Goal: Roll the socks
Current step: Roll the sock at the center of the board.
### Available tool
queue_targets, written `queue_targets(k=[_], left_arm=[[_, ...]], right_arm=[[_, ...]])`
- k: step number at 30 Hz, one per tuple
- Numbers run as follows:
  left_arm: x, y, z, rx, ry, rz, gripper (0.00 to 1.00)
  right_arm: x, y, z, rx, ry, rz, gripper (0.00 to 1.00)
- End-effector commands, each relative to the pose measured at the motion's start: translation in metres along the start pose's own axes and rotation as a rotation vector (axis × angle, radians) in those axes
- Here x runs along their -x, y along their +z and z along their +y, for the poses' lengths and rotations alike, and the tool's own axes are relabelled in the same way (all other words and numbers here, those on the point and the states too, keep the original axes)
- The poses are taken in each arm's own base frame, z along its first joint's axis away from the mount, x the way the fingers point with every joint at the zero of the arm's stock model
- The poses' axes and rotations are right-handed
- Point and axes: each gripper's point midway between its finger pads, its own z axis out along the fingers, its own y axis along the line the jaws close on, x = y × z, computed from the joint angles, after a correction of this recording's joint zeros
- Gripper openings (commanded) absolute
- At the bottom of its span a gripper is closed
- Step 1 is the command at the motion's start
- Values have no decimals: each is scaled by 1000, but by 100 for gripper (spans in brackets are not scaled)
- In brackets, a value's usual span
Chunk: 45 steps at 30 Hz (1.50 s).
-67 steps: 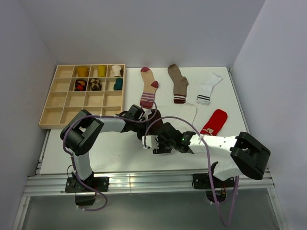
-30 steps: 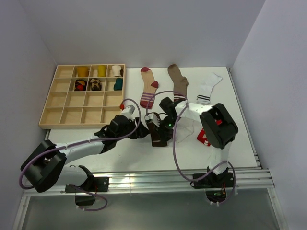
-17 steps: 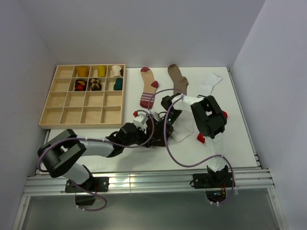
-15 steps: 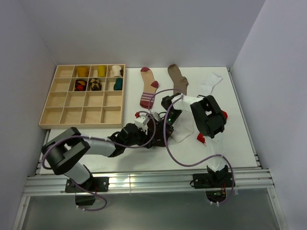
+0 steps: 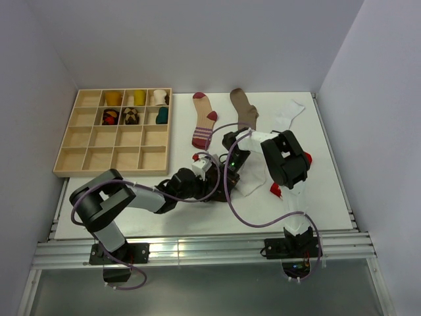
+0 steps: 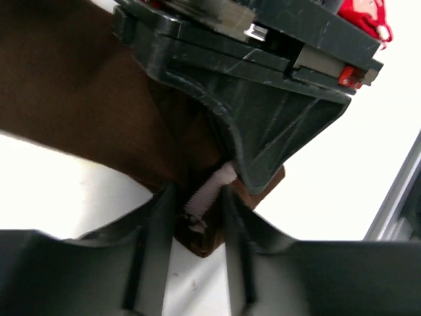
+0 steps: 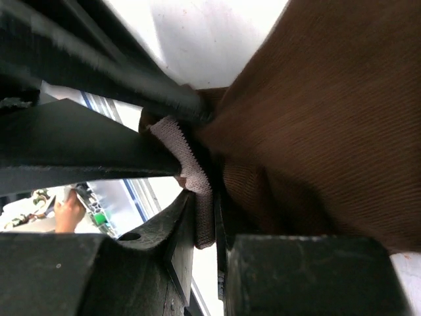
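Note:
The dark brown sock lies bunched at the table's front middle, mostly hidden under both grippers in the top view. My right gripper is shut on its pale ribbed cuff, which is pinched flat between the fingers. My left gripper comes in from the left and meets the right gripper head on. Its fingers press both sides of the sock's folded end. In the top view the left gripper and right gripper touch over the sock.
A wooden tray at the back left holds several rolled socks in its top compartments. A striped pink-toed sock, a tan sock and a white sock lie at the back. Another white sock and a red one lie under the right arm.
My left gripper has stayed beside the right gripper, and its jaws have narrowed onto the sock's end. The right gripper has closed on the cuff.

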Motion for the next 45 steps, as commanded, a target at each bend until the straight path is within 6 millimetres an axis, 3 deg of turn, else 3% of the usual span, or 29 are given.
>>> queue_targets(k=[1, 2, 3, 7, 13, 16, 21, 22, 24, 26, 28, 32, 35, 39, 45], left_arm=[[0, 6, -13, -47, -19, 13, 33], [-2, 6, -12, -41, -28, 21, 29], [-3, 6, -13, -44, -33, 26, 18], [-10, 7, -9, -10, -89, 65, 0], [-22, 1, 4, 74, -211, 146, 0], [-24, -3, 11, 86, -282, 177, 0], [-25, -10, 11, 59, -372, 255, 0], [-23, -10, 14, 62, -389, 264, 0], [-17, -9, 12, 56, -409, 280, 0], [-24, -12, 19, 101, -437, 339, 0], [-17, -10, 17, 109, -436, 357, 0], [-26, -12, 15, 130, -464, 456, 0], [-29, -12, 13, 106, -506, 492, 0], [-31, -11, 12, 77, -566, 517, 0], [-31, -8, 9, 48, -621, 535, 0]], right_arm=[[2, -1, -31, -123, -22, 23, 13], [3, -2, -31, -130, -23, 21, 14], [2, -3, -32, -137, -20, 20, 15], [9, -8, -33, -179, -43, -15, 33], [21, -39, -23, -277, -122, -128, 50], [25, -64, -12, -332, -171, -219, 52], [14, -85, -10, -390, -200, -319, 53], [19, -99, -8, -445, -246, -370, 53], [7, -96, -10, -483, -282, -378, 54], [13, -109, -5, -579, -372, -433, 54], [8, -107, -7, -630, -437, -436, 54], [8, -100, 9, -737, -598, -421, 55], [4, -64, 26, -742, -734, -368, 57], [9, -46, 33, -764, -833, -333, 57], [20, -27, 28, -840, -918, -279, 56]])
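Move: The brown sock's cuff with its pale band lies right at the left hand's half-open fingertips, about 1 cm to the right and 1 cm below. The right fingers still pinch that cuff, so it is at the right hand's own point. From the right hand the white sock lies about 8 cm ahead and 9 cm to the right; the red sock is about 5 cm ahead and 24 cm to the right. The striped sock lies some 28 cm ahead of the left hand and 4 cm to its left. The left fingers close fully on the brown sock's cuff, then keep the pinch almost on the spot, sinking about 1 cm while the wrist turns some 40 degrees until the fingers point more steeply down and straight to the right. Once the left has hold, the right fingers open and let go of the cuff, and the hand comes away forward, up and to the right by about 5 cm each way, then swings back and left over the cuff, open, turning its fingertips from backward-leaning to forward-leaning and ending some 4 cm above where it let go. ##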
